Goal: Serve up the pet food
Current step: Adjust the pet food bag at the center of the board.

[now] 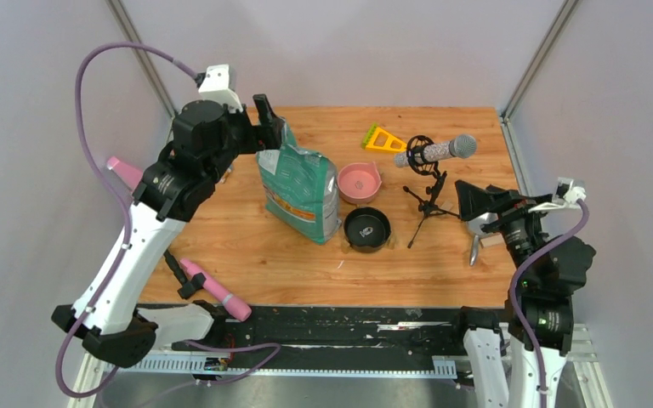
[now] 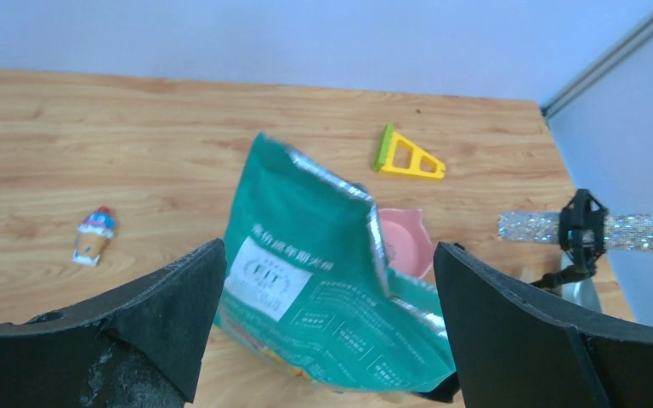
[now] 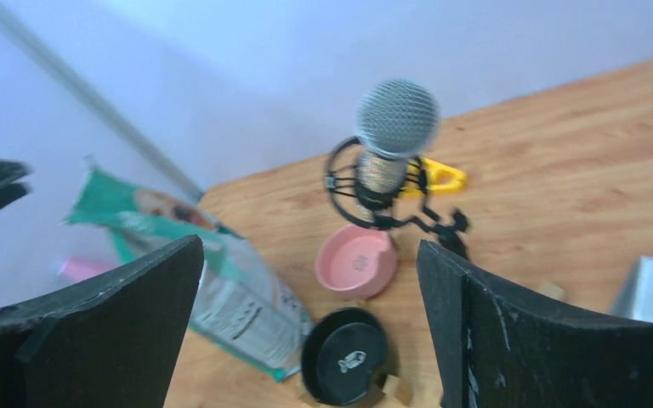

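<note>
The pet food itself is hidden; only its teal-green bag (image 1: 299, 191) shows, standing at the table's middle with its torn silver-lined top open. My left gripper (image 1: 268, 127) hovers open just left of and above the bag's top. In the left wrist view the bag (image 2: 323, 280) fills the gap between the wide jaws of my left gripper (image 2: 327, 248), and neither finger touches it. A pink bowl (image 1: 359, 181) and a black bowl (image 1: 366, 228) sit right of the bag, both without food. My right gripper (image 1: 469, 201) stays open at the right, holding nothing, and the right wrist view of this gripper (image 3: 310, 242) looks over both bowls.
A microphone on a small tripod (image 1: 434, 153) stands right of the bowls. A yellow triangular piece (image 1: 383, 138) lies at the back. A grey metal scoop (image 1: 474, 242) rests below my right gripper. A pink-handled tool (image 1: 212, 289) lies at the front left. A small toy (image 2: 93, 234) lies left of the bag.
</note>
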Tool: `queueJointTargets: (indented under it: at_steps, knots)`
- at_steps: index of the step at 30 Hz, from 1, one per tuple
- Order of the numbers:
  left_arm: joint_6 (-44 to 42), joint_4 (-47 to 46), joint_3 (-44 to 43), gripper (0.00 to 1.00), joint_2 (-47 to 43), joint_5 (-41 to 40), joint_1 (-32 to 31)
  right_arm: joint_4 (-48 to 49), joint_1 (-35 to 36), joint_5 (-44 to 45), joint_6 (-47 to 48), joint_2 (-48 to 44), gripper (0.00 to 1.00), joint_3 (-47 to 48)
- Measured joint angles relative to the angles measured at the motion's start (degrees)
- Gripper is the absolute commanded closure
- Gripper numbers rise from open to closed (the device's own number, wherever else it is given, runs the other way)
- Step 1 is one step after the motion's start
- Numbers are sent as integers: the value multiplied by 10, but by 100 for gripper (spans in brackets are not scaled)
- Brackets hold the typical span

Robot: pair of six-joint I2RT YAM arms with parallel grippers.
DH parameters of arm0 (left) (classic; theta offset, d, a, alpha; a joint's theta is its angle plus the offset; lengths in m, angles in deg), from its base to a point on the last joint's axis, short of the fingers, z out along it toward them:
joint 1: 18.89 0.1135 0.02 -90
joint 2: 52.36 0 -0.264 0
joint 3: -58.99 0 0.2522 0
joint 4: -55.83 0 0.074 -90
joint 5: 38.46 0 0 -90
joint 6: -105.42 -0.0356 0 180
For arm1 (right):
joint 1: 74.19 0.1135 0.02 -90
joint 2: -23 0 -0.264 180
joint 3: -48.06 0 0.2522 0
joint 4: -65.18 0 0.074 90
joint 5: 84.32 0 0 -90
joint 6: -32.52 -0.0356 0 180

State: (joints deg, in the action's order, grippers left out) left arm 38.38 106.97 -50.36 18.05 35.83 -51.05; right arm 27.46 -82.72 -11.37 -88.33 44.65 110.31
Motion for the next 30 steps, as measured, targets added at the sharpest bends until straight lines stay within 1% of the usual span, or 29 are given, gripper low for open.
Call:
queueJointTargets:
  at_steps: [3, 5, 7, 8, 9, 11, 14, 16, 19, 20, 21, 22, 23, 26, 29, 30]
  knots:
    - [8, -14, 63, 0, -43, -29, 0, 21, 0, -89, 5, 40, 0, 46]
    - [16, -26, 111, 0, -80, -48, 0, 51, 0, -177, -1, 83, 0, 71]
    - [30, -35, 170, 0, -132, -68, 0, 82, 3, -270, -14, 148, 0, 100]
    - [39, -40, 195, 0, -155, -75, 0, 92, 9, -301, -17, 181, 0, 115]
    - [47, -45, 221, 0, -181, -83, 0, 90, 30, -320, -13, 224, 0, 140]
    - [64, -62, 273, 0, -231, -97, 0, 79, 96, -326, 11, 297, 0, 196]
    - [100, -85, 358, 0, -302, -118, 0, 10, 243, -273, 86, 436, 0, 323]
    - [121, -101, 398, 0, -330, -123, 0, -31, 310, -245, 139, 514, 0, 396]
    - [150, -122, 452, 0, -350, -123, 0, -86, 387, -185, 235, 613, 0, 475]
    - [160, -126, 470, 0, -352, -121, 0, -99, 406, -163, 266, 639, 0, 487]
    - [169, -128, 484, 0, -351, -119, 0, -109, 422, -138, 295, 660, 3, 490]
    - [176, -128, 495, 0, -346, -118, 0, -117, 436, -114, 318, 677, 9, 491]
    - [182, -128, 500, 0, -339, -116, 0, -125, 449, -84, 340, 695, 25, 491]
    - [197, -129, 502, 0, -307, -115, 0, -131, 480, -17, 368, 742, 58, 493]
    - [209, -127, 502, 0, -278, -115, 0, -121, 485, 8, 373, 755, 94, 492]
    - [213, -126, 502, 0, -271, -116, 0, -112, 485, 12, 365, 753, 100, 484]
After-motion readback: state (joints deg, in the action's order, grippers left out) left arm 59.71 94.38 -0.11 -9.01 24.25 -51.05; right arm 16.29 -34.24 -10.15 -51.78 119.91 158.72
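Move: The standing pet food bag's middle is about 12 cm ahead of the right hand, some 36 cm to its left and roughly 21 cm below. The pink bowl lies about 19 cm ahead and 21 cm left of that hand, the black bowl about 6 cm ahead and 19 cm left, both down on the table; the microphone is some 15 cm ahead and 6 cm left, about 12 cm lower. From the left hand the bag's middle is nearly straight below, some 28 cm down, 2 cm ahead and 3 cm right. The right hand sweeps some 30 cm left and 12 cm forward to the bag's top, first rising about 6 cm, then dropping about 15 cm while its fingers swing counter-clockwise to point left and its left side rolls down, and it closes them to pinch the right part of the top edge. The left hand, empty and still open, clears out of the way, first left, back and down, then straight on down to the bag's near left side, about 19 cm lower in all. ##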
